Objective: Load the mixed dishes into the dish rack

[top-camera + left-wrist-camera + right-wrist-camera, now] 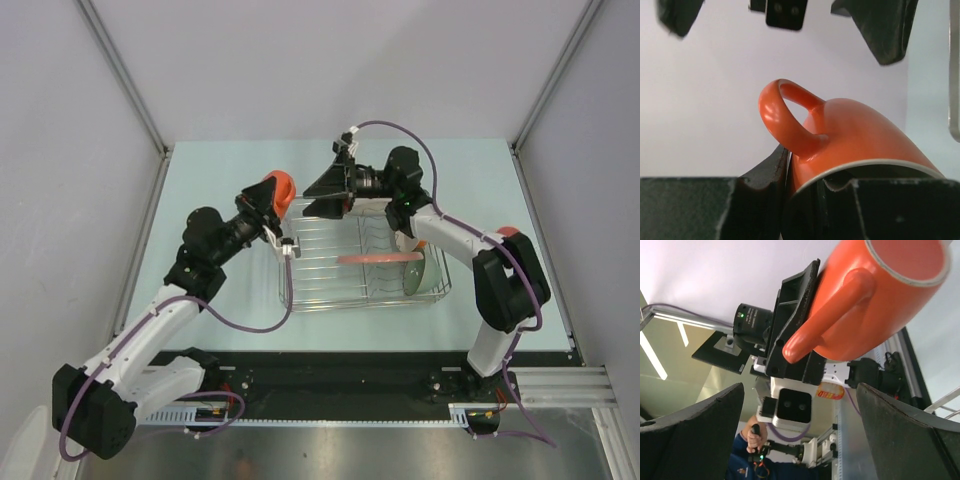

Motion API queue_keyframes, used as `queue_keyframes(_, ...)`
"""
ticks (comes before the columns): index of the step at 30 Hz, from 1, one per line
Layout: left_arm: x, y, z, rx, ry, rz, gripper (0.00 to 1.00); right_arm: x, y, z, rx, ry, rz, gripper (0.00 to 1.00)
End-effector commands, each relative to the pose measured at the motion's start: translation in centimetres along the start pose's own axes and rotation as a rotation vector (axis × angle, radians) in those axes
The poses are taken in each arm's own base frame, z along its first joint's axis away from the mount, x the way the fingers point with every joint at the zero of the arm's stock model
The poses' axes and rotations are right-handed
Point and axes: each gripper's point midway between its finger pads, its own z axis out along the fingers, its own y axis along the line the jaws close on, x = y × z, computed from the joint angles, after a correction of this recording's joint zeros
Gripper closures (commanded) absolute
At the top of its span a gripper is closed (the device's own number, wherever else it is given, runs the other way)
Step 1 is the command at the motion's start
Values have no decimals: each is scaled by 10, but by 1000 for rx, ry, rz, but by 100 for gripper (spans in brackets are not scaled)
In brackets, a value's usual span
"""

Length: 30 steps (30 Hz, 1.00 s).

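Observation:
The orange mug [281, 190] hangs in the air left of the dish rack [292, 298], held on its side with its handle [782, 120] up. My left gripper [268, 207] is shut on the mug's rim, one finger [762, 172] outside the wall and the other inside. The right gripper [322, 197] stands wide open just right of the mug [875, 300], facing it, with nothing between its fingers [690, 435]. In the rack, a pink plate [380, 258] stands on edge and a pale green bowl [421, 272] leans at the right end.
The silver wire rack fills the middle of the pale table [220, 170]. An orange-rimmed dish [509, 232] peeks out behind the right arm's elbow. Grey walls close in the table at the back and both sides.

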Motion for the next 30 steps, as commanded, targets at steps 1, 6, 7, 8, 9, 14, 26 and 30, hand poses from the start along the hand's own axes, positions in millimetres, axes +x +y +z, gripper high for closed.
queue_keyframes(1, -40, 73, -15, -263, -139, 349, 100, 20, 10, 11, -45, 72, 12, 0)
queue_keyframes(6, -57, 65, -17, -278, -212, 452, 100, 24, -1, 16, -56, 99, 15, 0)
queue_keyframes(7, -59, 61, -17, -273, -220, 463, 100, 25, -3, 17, -58, 104, 17, 0)
queue_keyframes(8, -60, 55, -17, -263, -228, 469, 100, 26, -3, 19, -60, 107, 16, 0)
queue_keyframes(9, -63, 53, -18, -264, -241, 497, 100, 30, -4, 21, -60, 120, 20, 0)
queue_keyframes(14, -73, 35, -15, -231, -297, 588, 100, 32, -8, 22, -40, 125, 39, 0)
queue_keyframes(26, -80, 1, -3, -121, -377, 736, 100, 46, -12, 24, 20, 153, 64, 40)
queue_keyframes(30, -77, -11, 2, -81, -377, 777, 100, 43, -15, 26, 26, 145, 104, 58)
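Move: Still pinched by its wall in the left fingers, the orange mug has its middle about 3 cm ahead and 4 cm right of the left hand; the open right gripper waits some 10 cm to that hand's right. From the right hand the mug lies about 8 cm left, 4 cm ahead and 3 cm lower. Down to the right hand's right are the rack's middle, some 12 cm right and 3 cm back, and the coral plate, roughly 16 cm right and 5 cm back. Bringing the mug to the other gripper, the left hand keeps its grip while going about 4 cm right and as far back, finally sinking a little, its fingers tipping up and swinging clockwise nearly 20 degrees. The right hand first draws back, then mostly sinks, ending about 5 cm lower and nearer the mug, its jaws closing to roughly half open around the handle. ##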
